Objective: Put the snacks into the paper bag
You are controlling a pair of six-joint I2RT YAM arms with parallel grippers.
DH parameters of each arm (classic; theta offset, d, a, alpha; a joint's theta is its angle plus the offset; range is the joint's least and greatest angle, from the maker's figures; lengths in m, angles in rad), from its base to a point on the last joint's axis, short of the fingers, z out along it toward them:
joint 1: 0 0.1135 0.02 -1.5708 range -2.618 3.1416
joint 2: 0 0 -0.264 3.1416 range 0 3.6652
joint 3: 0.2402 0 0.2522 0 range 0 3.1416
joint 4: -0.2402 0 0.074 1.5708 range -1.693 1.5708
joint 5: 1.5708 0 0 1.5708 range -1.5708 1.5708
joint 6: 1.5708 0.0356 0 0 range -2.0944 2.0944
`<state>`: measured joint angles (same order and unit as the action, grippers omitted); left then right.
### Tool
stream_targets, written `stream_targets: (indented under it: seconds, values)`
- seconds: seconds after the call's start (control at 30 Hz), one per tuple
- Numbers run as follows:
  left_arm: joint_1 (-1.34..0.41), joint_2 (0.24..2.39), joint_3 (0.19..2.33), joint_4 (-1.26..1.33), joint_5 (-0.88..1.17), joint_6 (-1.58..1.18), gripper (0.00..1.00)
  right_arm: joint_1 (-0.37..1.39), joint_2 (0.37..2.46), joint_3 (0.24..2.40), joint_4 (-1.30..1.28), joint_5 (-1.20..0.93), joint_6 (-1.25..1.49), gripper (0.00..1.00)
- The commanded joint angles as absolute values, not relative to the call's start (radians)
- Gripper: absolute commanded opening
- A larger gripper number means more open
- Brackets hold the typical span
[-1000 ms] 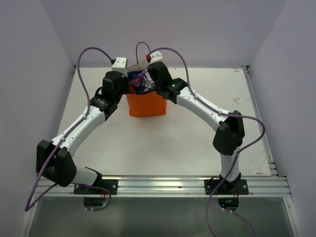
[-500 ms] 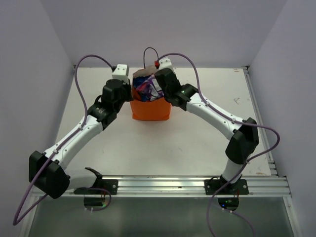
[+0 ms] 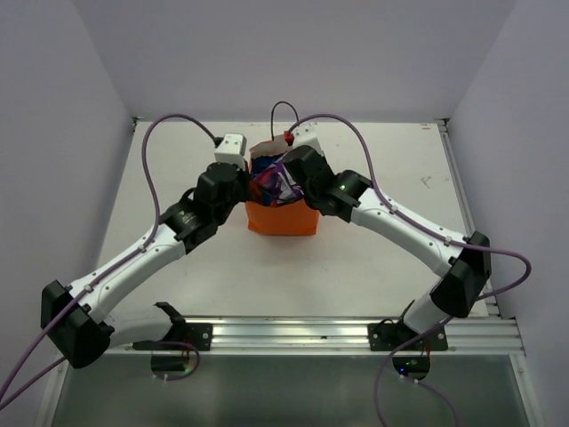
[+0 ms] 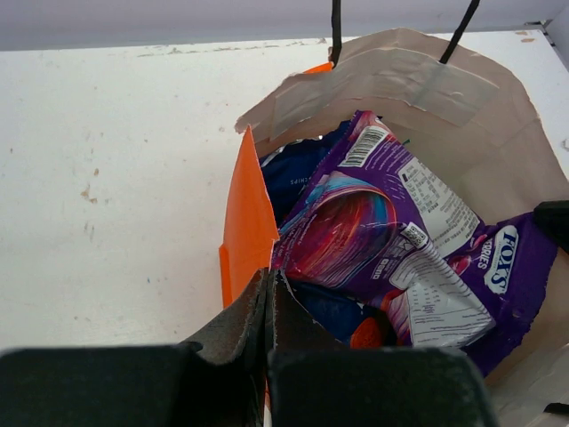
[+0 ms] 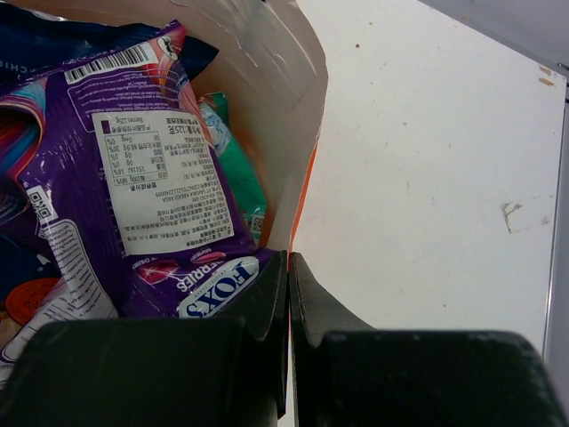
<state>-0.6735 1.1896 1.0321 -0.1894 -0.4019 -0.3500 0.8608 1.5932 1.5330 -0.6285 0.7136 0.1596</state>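
Note:
The orange paper bag stands upright on the white table, its thin dark handles at the far rim. Snacks fill it: a purple pack on top, a dark blue bag under it, a teal pack against the right wall, and a bit of red-orange packet low down. My left gripper is shut on the bag's left wall. On the opposite side, my right gripper is shut on the right wall.
A metal rail runs along the table's near edge with both arm bases on it. Another rail lines the right edge. Purple cables arch over both arms. Walls close in the left, back and right sides.
Both grippers, still shut on the bag's walls, have carried the bag toward the near side and a little right. Both arms have bent more to follow.

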Motion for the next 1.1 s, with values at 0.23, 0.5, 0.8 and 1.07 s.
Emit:
stream_targets:
  seconds: [0.23,0.5,0.8,1.07]
  values:
    - [-0.825,1.123,1.023,-0.313,-0.551,-0.457,0.00,0.939,1.470,1.508,-0.709,0.815,0.245,0.00]
    - [-0.891,1.131,1.037,-0.353,-0.614,-0.486,0.00,0.942,1.440,1.459,-0.721,0.825,0.276,0.00]
    - [-0.900,1.140,1.115,-0.185,-0.764,-0.304,0.75,0.942,1.378,1.485,-0.545,0.905,0.132,0.67]
    - [-0.900,1.017,1.059,0.162,-1.017,-0.061,0.91,0.942,1.168,1.346,-0.233,1.219,-0.070,0.76]
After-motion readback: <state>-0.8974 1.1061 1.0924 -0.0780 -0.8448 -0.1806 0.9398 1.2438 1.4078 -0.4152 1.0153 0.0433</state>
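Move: The left hand's shut fingers are on the paper bag's left rim, with the bag's middle about 11 cm to its right, 2 cm ahead and 13 cm below; the purple pack lies some 10 cm right, 2 cm ahead and 4 cm lower, the blue pack about 5 cm right and 7 cm ahead. The right hand is on the right rim: bag's middle about 10 cm left, 3 cm ahead, 12 cm below; purple pack 9 cm left, 2 cm ahead; teal pack 4 cm left, 6 cm ahead. Still pinching the bag's opposite rims, both hands drag it some 4 to 5 cm back towards the robot, the left also drifting slightly right. Then both open wide, let go and rise roughly 9 cm (left) and 12 cm (right), tilting their fingertips up 15 to 20 degrees; the right also swings outward to its right, away from the bag. ##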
